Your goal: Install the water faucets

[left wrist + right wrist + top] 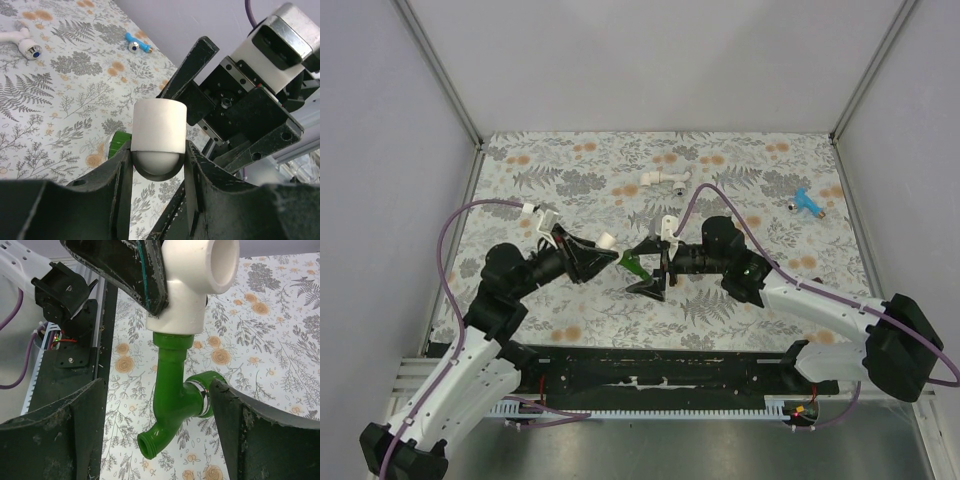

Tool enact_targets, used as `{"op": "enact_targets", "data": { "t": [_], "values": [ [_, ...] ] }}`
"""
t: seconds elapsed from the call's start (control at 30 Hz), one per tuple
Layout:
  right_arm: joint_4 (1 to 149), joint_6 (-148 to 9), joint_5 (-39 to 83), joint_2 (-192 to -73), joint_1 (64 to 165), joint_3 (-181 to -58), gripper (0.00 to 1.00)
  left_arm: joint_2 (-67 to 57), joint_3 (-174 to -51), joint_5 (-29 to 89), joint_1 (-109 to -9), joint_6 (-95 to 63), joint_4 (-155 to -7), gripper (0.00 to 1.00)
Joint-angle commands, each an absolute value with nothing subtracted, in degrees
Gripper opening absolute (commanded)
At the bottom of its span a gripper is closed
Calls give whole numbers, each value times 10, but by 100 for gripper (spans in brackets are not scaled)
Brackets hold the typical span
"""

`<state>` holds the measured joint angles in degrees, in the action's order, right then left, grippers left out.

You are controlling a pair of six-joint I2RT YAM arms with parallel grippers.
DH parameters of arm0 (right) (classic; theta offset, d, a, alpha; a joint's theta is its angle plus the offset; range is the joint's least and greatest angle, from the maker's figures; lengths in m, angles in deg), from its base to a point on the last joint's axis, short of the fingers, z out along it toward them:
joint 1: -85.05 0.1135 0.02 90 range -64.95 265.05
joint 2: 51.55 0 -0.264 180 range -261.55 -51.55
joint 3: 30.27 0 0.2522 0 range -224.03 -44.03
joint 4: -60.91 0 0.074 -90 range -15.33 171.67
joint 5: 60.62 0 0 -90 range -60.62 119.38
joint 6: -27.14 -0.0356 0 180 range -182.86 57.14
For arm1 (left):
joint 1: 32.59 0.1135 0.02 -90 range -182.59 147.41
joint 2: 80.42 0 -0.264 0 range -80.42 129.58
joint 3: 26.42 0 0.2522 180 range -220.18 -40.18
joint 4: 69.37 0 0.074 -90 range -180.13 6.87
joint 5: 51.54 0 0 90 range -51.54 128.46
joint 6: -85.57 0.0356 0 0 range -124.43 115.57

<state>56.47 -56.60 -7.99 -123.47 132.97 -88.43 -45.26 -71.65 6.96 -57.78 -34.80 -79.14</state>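
A bright green water faucet [175, 390] hangs with its threaded end inside a white elbow fitting [192, 290], above the flowered table. My left gripper [157, 160] is shut on that white elbow fitting [159, 125], seen in the top view a little left of centre [608, 241]. My right gripper [155, 390] is open, its fingers either side of the green faucet [635, 265]; the right finger stands right beside the faucet's chrome-ringed handle cap, the left finger well clear. A blue faucet [807, 203] lies at the far right.
A white tap with a blue cap [665, 180] lies on the patterned table cover beyond the grippers, also in the left wrist view [22, 42], with the blue faucet [135, 45] to its right. Metal frame posts and plain walls enclose the table. A black rail [650, 375] runs along the near edge.
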Motion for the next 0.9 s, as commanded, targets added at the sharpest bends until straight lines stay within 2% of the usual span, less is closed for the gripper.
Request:
{"op": "enact_targets", "data": {
  "t": [0.0,0.17,0.43,0.63,0.7,0.87],
  "values": [
    [545,-581,-63,-1217,1336,-875,89,-469,-711,110,-575,-447,-686,2],
    [545,-592,-60,-1227,1343,-878,81,-463,-701,110,-575,-494,-656,2],
    [570,-618,-46,-1244,1345,-895,52,-468,-693,103,-575,-515,-631,2],
    [560,-667,-38,-1258,1345,-900,21,-463,-674,85,-575,-541,-575,2],
    [543,-686,-33,-1258,1344,-895,0,-463,-662,71,-575,-546,-536,2],
    [460,-767,-123,-1276,1325,-889,0,-461,-622,32,-576,-545,-413,2]
  ]
}}
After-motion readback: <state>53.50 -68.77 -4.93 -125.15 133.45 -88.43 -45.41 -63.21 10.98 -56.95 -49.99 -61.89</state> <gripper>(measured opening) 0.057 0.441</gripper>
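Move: The green faucet hangs from the white fitting between the right hand's open fingers, its middle about 3 cm to that hand's left, level with it fore and aft, and some 2 cm below. The white fitting, already gripped by the left hand, is about 7 cm left, 4 cm ahead and 3 cm above the right hand. From the left hand the faucet lies roughly 6 cm right, 2 cm back and 5 cm down. The green faucet is closed in on by the right fingers, which go from almost wide open to nearly shut right at its body, while that hand eases under 1 cm left towards it and rolls about 10 degrees, forward side dipping. The left hand keeps its grip on the white fitting, edges some 1 cm forward and tips its fingers up about 13 degrees. ##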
